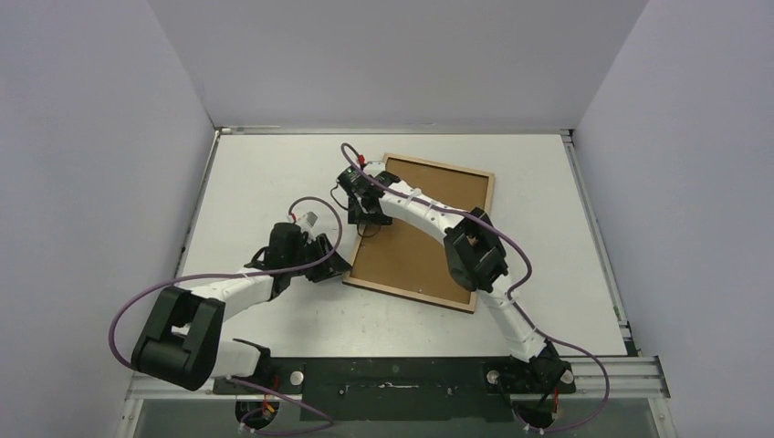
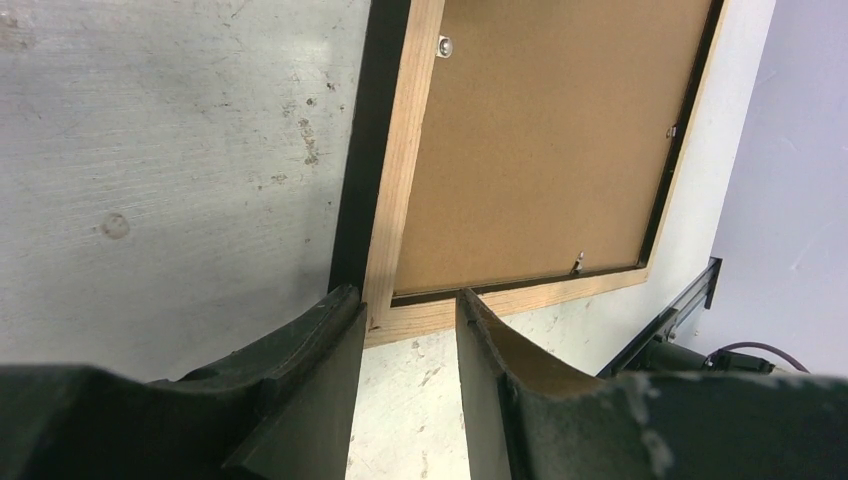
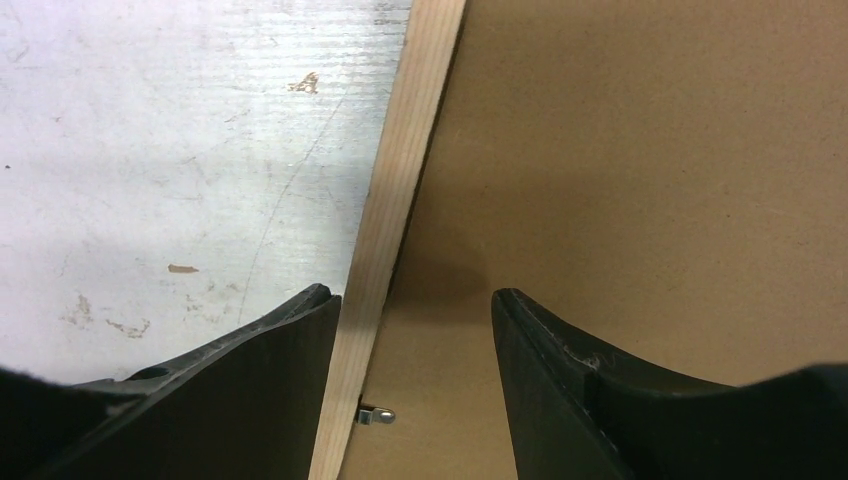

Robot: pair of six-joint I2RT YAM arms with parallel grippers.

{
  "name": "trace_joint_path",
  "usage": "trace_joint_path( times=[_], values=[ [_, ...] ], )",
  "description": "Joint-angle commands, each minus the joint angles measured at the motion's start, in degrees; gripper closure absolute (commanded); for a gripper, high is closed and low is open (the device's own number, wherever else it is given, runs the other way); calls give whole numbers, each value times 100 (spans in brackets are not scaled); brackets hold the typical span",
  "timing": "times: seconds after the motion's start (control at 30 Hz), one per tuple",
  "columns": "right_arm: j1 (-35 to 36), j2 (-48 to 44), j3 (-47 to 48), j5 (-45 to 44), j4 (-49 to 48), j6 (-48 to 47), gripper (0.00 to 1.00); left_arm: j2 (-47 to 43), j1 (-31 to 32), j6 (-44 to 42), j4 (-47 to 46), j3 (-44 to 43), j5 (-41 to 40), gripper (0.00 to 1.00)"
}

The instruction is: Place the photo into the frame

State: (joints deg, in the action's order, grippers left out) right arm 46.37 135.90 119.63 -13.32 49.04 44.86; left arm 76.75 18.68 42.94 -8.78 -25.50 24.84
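Observation:
The frame (image 1: pixel 402 294) lies face down in the middle of the table, its light wood back up, with the brown backing board (image 1: pixel 411 251) inside the rim. The photo is out of view. My left gripper (image 1: pixel 336 265) is at the frame's near-left corner. In the left wrist view its jaws (image 2: pixel 405 300) stand open, and the frame's corner (image 2: pixel 400 180) sits between the tips. My right gripper (image 1: pixel 365 217) hovers over the frame's left side. It is open (image 3: pixel 410 295), one finger outside the wood rim (image 3: pixel 400 170) and the other over the board (image 3: pixel 650 150).
Small metal tabs (image 3: pixel 378 414) (image 2: pixel 444 45) hold the board in the rim. The white table (image 1: pixel 265 173) is walled on three sides. A black base rail (image 1: pixel 392 376) runs along the near edge. Purple cables loop from both arms.

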Motion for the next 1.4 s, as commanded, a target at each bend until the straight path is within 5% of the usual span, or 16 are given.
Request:
trace_joint_path(
  times=[0.0, 0.4, 0.63, 1.03, 1.23, 1.37],
  values=[
    [82, 59, 343, -255, -131, -118, 42, -315, 22, -28, 151, -93, -219, 63],
    [204, 529, 756, -477, 249, -55, 47, -1063, -11, -126, 1287, -139, -1289, 63],
    [224, 665, 1016, -664, 857, 175, 57, -1629, -83, -172, 1520, -76, -1593, 62],
    [220, 314, 877, -312, 903, 276, 100, -1177, -69, -50, -170, 270, -352, 45],
    [191, -63, 1000, -257, 825, 247, 100, -1036, -66, 159, -678, 431, -172, 26],
    [158, -407, 814, -71, 762, 338, 100, -662, -66, 253, -839, 365, 55, 22]
  ],
)
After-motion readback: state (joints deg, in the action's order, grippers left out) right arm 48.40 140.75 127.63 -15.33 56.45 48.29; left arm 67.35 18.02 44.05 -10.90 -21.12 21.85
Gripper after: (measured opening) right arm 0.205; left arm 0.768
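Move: Just under the left hand, about 1 cm back and 2 cm below, sits the frame's near-left corner; the spot where the right hand will grip the left rail is roughly 13 cm ahead and 5 cm to the right. From the right hand that spot is about 1 cm left, level fore and aft, 2 cm below; a metal clip lies 4 cm back and 1 cm left, and the brown backboard's middle some 3 cm back and 12 cm right. Sidling about 1.5 cm left and sinking over the left rail, the right hand closes its fingers and pinches the rail between them, then eases back and slightly up with the grip kept. The left hand backs off the near-left corner, some 4 cm left and 2 cm up with a roll of about 10 degrees, then returns most of the way right, staying raised, tipping up slightly and spreading its fingers wide. ##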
